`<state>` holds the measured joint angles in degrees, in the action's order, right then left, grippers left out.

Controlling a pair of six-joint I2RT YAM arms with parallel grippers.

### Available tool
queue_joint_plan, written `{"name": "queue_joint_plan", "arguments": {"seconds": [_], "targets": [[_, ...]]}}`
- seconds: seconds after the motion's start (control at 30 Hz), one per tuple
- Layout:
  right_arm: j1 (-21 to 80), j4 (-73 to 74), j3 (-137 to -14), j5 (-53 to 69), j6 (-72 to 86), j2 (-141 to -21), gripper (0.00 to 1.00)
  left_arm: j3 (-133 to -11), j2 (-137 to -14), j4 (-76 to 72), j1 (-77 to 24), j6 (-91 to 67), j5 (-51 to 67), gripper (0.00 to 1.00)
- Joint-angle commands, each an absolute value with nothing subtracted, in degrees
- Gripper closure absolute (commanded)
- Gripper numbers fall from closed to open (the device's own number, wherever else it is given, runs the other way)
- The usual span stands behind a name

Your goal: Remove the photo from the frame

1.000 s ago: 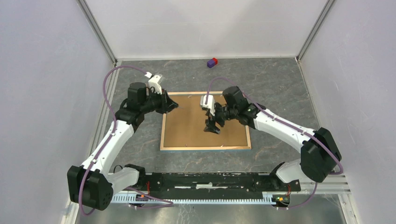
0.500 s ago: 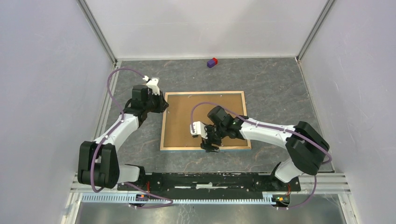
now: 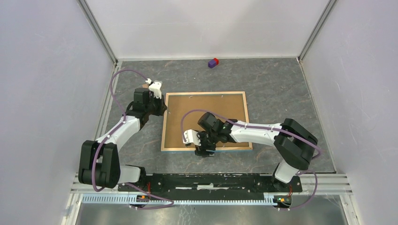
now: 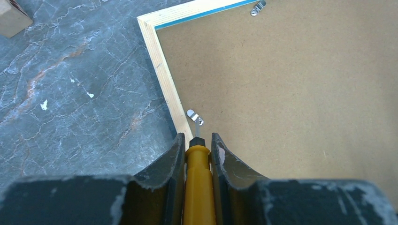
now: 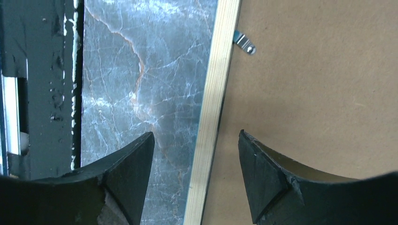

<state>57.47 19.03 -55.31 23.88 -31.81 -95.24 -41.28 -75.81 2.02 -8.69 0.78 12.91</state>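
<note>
The frame lies face down on the table, its brown fibreboard back up inside a light wood rim. The photo is hidden beneath that back. My left gripper is at the frame's left rim, shut on a yellow-handled screwdriver. The screwdriver's tip rests at a small metal tab just inside the rim. My right gripper is open and straddles the near rim, one finger over the table and the other over the fibreboard. A second tab sits further along that rim.
A small purple and red block lies near the back wall. A light wooden block sits left of the frame's far corner. The arms' black base rail runs close to the frame's near edge. Walls enclose the table on three sides.
My right arm has swung from over the middle of the fibreboard down to the frame's near rim, its jaws narrowing slightly. My left gripper has come down to the left rim, still shut on the screwdriver.
</note>
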Motion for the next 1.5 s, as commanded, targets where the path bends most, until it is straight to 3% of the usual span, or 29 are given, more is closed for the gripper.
{"name": "queue_joint_plan", "arguments": {"seconds": [0.0, 0.6, 0.93, 1.27, 1.47], "targets": [[58.75, 18.59, -59.37, 21.71, -32.29, -96.53, 0.29, -41.15, -75.65, -0.26, -8.53, 4.92, 11.63, 0.98], [60.07, 18.17, -60.58, 20.81, -32.12, -101.85, 0.35, -40.64, -79.95, 0.23, -8.55, 4.55, 10.5, 0.98], [61.48, 18.96, -58.15, 22.54, -34.36, -103.96, 0.55, -39.07, -82.45, -1.97, -8.47, 3.16, 13.25, 0.98], [62.26, 21.36, -56.99, 24.25, -37.42, -105.16, 1.0, -38.22, -83.23, -3.25, -8.44, 6.99, 21.82, 0.98], [62.2, 21.31, -56.43, 24.84, -37.53, -104.63, 1.0, -37.46, -81.43, -3.11, -8.48, 10.88, 25.01, 0.98]]}}
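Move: My left hand already holds the screwdriver; the clip on the frame's left rail is about 8 cm below it, 2 cm ahead and 1 cm to the right. From that clip, the far-left corner lies 10 cm ahead and 1 cm left, the far clip 8 cm ahead and 10 cm right. My open right hand straddles the near rail; its grip spot is 1 cm ahead, 3 cm left and 2 cm below, with the near clip another 5 cm left and 1 cm ahead. I slide my right hand about 3 cm left along the near rail while lowering it 1–2 cm, then close its wide-open fingers until they pinch the rail from both sides. Meanwhile my left hand keeps hold of the upright screwdriver and sinks some 2 cm to bring the tip down beside the clip's screw, then stays low with only a slight clockwise turn. ##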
